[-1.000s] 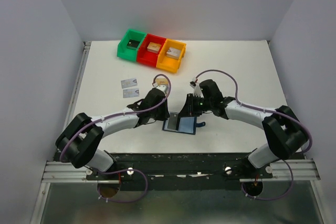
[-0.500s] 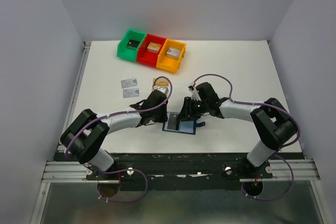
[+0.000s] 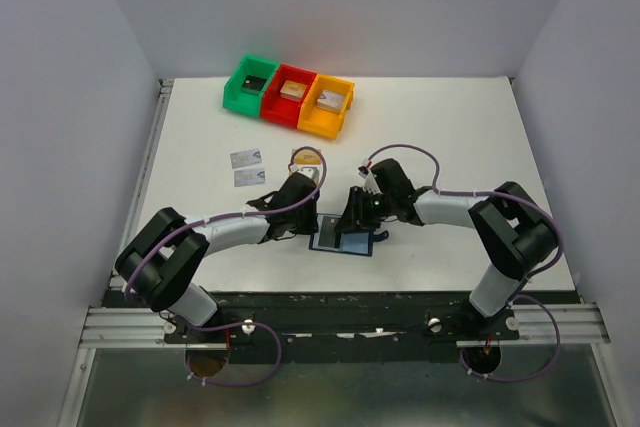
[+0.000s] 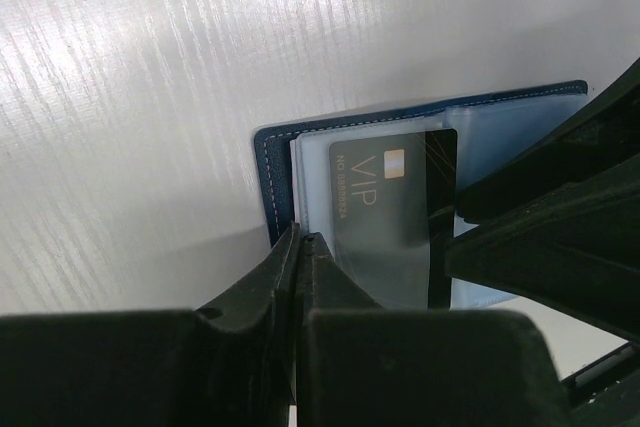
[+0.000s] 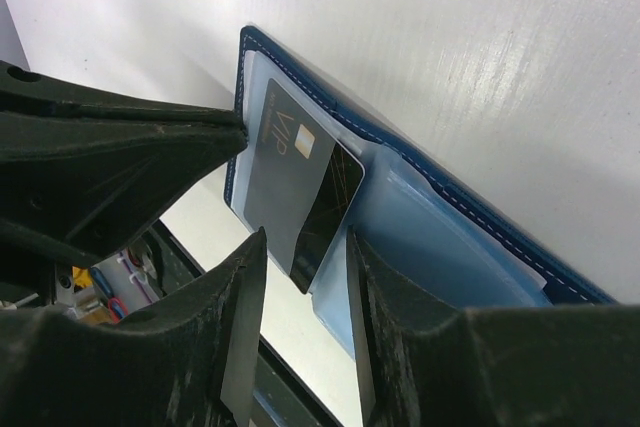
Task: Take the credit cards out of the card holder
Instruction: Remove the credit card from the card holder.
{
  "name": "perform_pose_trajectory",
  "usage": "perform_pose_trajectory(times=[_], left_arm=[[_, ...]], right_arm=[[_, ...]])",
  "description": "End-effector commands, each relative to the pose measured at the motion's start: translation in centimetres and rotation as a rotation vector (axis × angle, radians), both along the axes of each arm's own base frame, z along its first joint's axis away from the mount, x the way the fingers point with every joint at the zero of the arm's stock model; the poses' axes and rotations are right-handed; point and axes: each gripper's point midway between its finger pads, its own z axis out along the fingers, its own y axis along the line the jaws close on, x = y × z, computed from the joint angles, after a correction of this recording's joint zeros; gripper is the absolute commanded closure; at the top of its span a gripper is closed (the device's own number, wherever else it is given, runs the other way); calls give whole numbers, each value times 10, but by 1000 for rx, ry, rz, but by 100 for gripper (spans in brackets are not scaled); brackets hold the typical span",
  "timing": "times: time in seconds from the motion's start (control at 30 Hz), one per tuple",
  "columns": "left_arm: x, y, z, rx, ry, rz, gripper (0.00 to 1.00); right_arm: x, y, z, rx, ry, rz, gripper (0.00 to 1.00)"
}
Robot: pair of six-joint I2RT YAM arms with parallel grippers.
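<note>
The navy card holder [image 3: 355,243] lies open near the table's front edge. A black VIP card [image 4: 390,207] sits in its clear pocket [image 5: 420,237], one end sticking out. My left gripper [image 4: 300,237] is shut on the card holder's left edge [image 4: 272,162]. My right gripper [image 5: 303,247] is open, a finger on each side of the black card's [image 5: 300,177] free end without touching it. From above, the left gripper [image 3: 316,224] and right gripper [image 3: 352,221] meet over the holder. Two silver-grey cards [image 3: 245,158] [image 3: 243,177] and a tan-gold card [image 3: 306,157] lie on the table.
Green [image 3: 250,84], red [image 3: 289,97] and orange [image 3: 329,105] bins stand in a row at the back, each with a small block inside. The dark front rail [image 3: 340,302] runs just below the holder. White walls close in both sides.
The right gripper's jaws have spread and moved in around the black card. The left gripper has stayed shut and come down a little at the holder's edge.
</note>
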Motion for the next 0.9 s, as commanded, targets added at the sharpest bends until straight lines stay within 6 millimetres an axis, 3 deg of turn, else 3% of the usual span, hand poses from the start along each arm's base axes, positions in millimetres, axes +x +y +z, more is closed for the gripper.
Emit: perform_pose_trajectory(times=[0.0,0.27,0.87], left_arm=[[-4,8,-10,23,16,21,90],[-5,7,-11,19,18,17,90],[-7,7,-13,18,23,11,91]], right_arm=[[-5,-2,-17,-22,50,-13,54],[-5,2,-16,3,58,-17,57],[-2,10,-6,84,28,-21,85]])
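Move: The dark VIP card lies in the left page of the open card holder, its middle about 2 cm left of the right hand, 1 cm ahead and 1 cm below, so the parted right fingertips straddle its right edge. The holder's middle is 1 cm to that hand's right, its black strap some 10 cm right, and a tan card about 24 cm ahead and 8 cm left. From the left hand, at the holder's left edge, the VIP card is 4 cm right. The right hand edges about half a centimetre left towards the card and then sinks about as much, while its fingers close from nearly half open to almost shut and pinch the VIP card's right edge. The left hand stays in place with its nearly shut tips still holding the left edge of the card holder against the table. ##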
